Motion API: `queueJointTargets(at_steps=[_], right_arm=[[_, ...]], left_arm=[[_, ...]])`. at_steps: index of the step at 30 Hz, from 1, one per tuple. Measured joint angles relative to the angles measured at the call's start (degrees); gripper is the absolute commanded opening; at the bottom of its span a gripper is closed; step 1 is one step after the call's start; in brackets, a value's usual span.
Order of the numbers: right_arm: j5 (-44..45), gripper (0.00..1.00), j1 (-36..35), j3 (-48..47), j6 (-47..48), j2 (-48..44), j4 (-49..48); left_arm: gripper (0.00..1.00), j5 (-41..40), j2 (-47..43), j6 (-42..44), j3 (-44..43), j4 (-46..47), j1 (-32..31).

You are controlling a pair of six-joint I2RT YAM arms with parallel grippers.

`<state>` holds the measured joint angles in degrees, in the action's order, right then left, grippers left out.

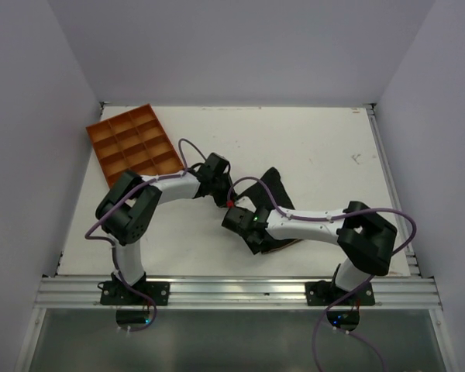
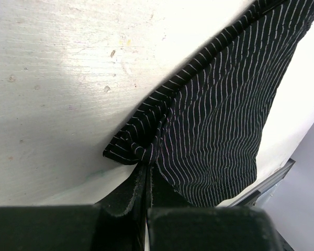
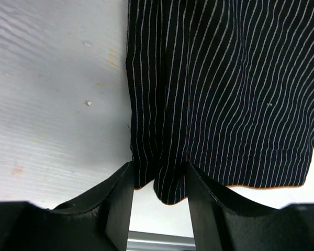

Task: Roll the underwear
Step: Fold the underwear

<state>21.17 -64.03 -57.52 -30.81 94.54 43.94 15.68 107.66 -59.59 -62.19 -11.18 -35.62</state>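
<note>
The underwear (image 1: 277, 184) is black cloth with thin pale stripes and a reddish-brown edge, lying mid-table between both arms. In the left wrist view my left gripper (image 2: 146, 168) is shut on a bunched corner of the underwear (image 2: 220, 120), which spreads away to the right. In the right wrist view my right gripper (image 3: 159, 178) stands open astride the folded near edge of the underwear (image 3: 225, 89); a small fold of cloth hangs between its fingers (image 3: 120, 198). From above, the left gripper (image 1: 222, 192) is at the cloth's left side and the right gripper (image 1: 252, 232) covers its near part.
An orange compartment tray (image 1: 132, 143) sits at the table's back left. A metal rail (image 1: 232, 291) runs along the near edge, a little nearer than the right gripper. Purple cables loop over both arms.
</note>
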Motion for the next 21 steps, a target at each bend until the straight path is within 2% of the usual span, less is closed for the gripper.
queueJointTargets(at_steps=[3, 6, 7, 9, 12, 20, 21], right_arm=[[0.70, 0.42, -0.61, 0.00, -0.37, 0.59, 0.52], [1.05, 0.32, -1.53, 0.00, -0.96, 1.42, 0.63], [1.36, 0.24, -1.79, 0.00, -1.18, 1.81, 0.70], [1.66, 0.17, -2.14, 0.00, -1.38, 2.40, 0.85], [1.79, 0.00, -2.45, 0.00, -1.46, 2.62, 1.07], [1.38, 0.00, -2.60, 0.04, -1.77, 2.36, 1.11], [1.05, 0.00, -2.69, 0.24, -1.77, 1.97, 0.92]], left_arm=[[0.00, -0.02, 0.33, 0.02, 0.00, -0.15, 0.02], [0.00, -0.09, 0.33, 0.09, 0.00, -0.33, 0.11], [0.00, -0.24, 0.33, 0.11, 0.02, -0.48, 0.20], [0.00, -0.63, 0.33, 0.15, 0.00, -1.01, 0.33], [0.00, -1.18, 0.33, 0.15, 0.00, -2.27, 0.48], [0.00, -2.12, -1.53, 0.33, 0.22, -7.06, 1.38], [0.05, -2.51, -2.29, 0.48, 0.44, -7.93, 1.44]])
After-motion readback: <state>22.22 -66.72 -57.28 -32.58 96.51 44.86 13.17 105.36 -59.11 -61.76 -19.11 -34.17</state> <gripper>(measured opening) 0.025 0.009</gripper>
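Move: The near-left corner of the underwear already lies between my right hand's open fingers, about 1 cm back and 1 cm below. The underwear's middle is some 12 cm ahead and 4 cm right of that hand, and its far-left corner is 14 cm ahead and 8 cm left. My left hand already pinches that far-left corner; from it the near-left corner lies about 14 cm back and 8 cm right, and the wooden tray some 16 cm ahead and 30 cm left. I ease my right hand about 1 cm down and 1 cm back over the near-left corner and close its half-open fingers, pinching the gathered left edge just at the hem, then keep it almost still. My left hand keeps its shut grip on the far-left corner, dips slightly, then slides about 3 cm left and 1 cm back towards the tray's side, tilting only about 5 degrees. ##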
